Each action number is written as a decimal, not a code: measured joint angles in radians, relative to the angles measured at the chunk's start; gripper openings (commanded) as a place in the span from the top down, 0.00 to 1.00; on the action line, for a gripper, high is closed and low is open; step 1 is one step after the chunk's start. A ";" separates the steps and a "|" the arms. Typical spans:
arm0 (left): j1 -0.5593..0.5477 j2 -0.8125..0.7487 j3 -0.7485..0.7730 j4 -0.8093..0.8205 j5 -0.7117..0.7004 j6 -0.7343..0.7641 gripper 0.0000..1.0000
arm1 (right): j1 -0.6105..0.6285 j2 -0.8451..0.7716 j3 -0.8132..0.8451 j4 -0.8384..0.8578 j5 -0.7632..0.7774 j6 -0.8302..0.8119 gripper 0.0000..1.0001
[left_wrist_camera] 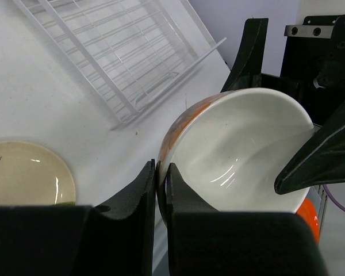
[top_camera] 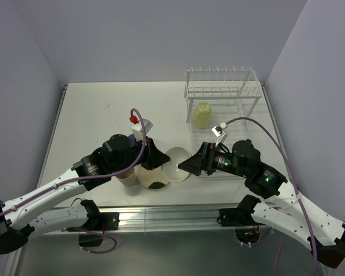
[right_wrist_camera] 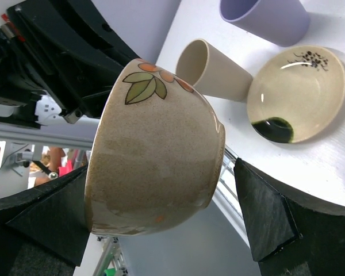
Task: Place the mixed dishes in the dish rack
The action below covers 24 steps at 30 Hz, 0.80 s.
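My left gripper is shut on the rim of the small bowl, white inside, speckled beige outside with an orange and leaf print. It holds the bowl tilted above the table. My right gripper is open, with its fingers on either side of the bowl and a gap on one side. The cream plate, tan tumbler and lavender tumbler stand on the table. The yellow-green mug sits in the white wire dish rack.
The plate and tan tumbler sit near the table's front edge, under my left arm. The rack's flat base lies just beyond the bowl, with upright prongs at its far end. Walls close in at the back and right.
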 measured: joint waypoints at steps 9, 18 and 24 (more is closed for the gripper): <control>-0.008 0.001 0.000 0.004 0.001 -0.001 1.00 | 0.009 -0.014 -0.054 0.105 -0.019 0.066 0.16; -0.011 0.021 0.003 0.016 -0.016 0.003 1.00 | 0.012 -0.015 -0.064 0.117 0.006 0.105 0.74; -0.011 0.063 0.027 0.016 -0.024 0.009 0.87 | 0.012 -0.016 -0.064 0.082 0.047 0.104 1.00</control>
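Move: Between the two hands, the bowl hangs tilted, its rim already held by the left fingers; its middle lies about 5 cm to the right of the left hand, 2 cm back and roughly level. From the open right hand the bowl is some 3 cm to the left, 1 cm ahead and about level. The plate is about 5 cm ahead of the left hand, 5 cm left and 18 below; the beige cup stands some 2 cm ahead, 16 left and 15 below the left hand. Closing around the bowl, the right fingers go from wide open to about four-fifths and pinch its outside, the hand easing barely 1 cm left onto the bowl and rolling some 5 degrees. The left fingers keep hold of the rim. With the bowl between them, both hands then drift about 1 cm forward and slightly right and down. ##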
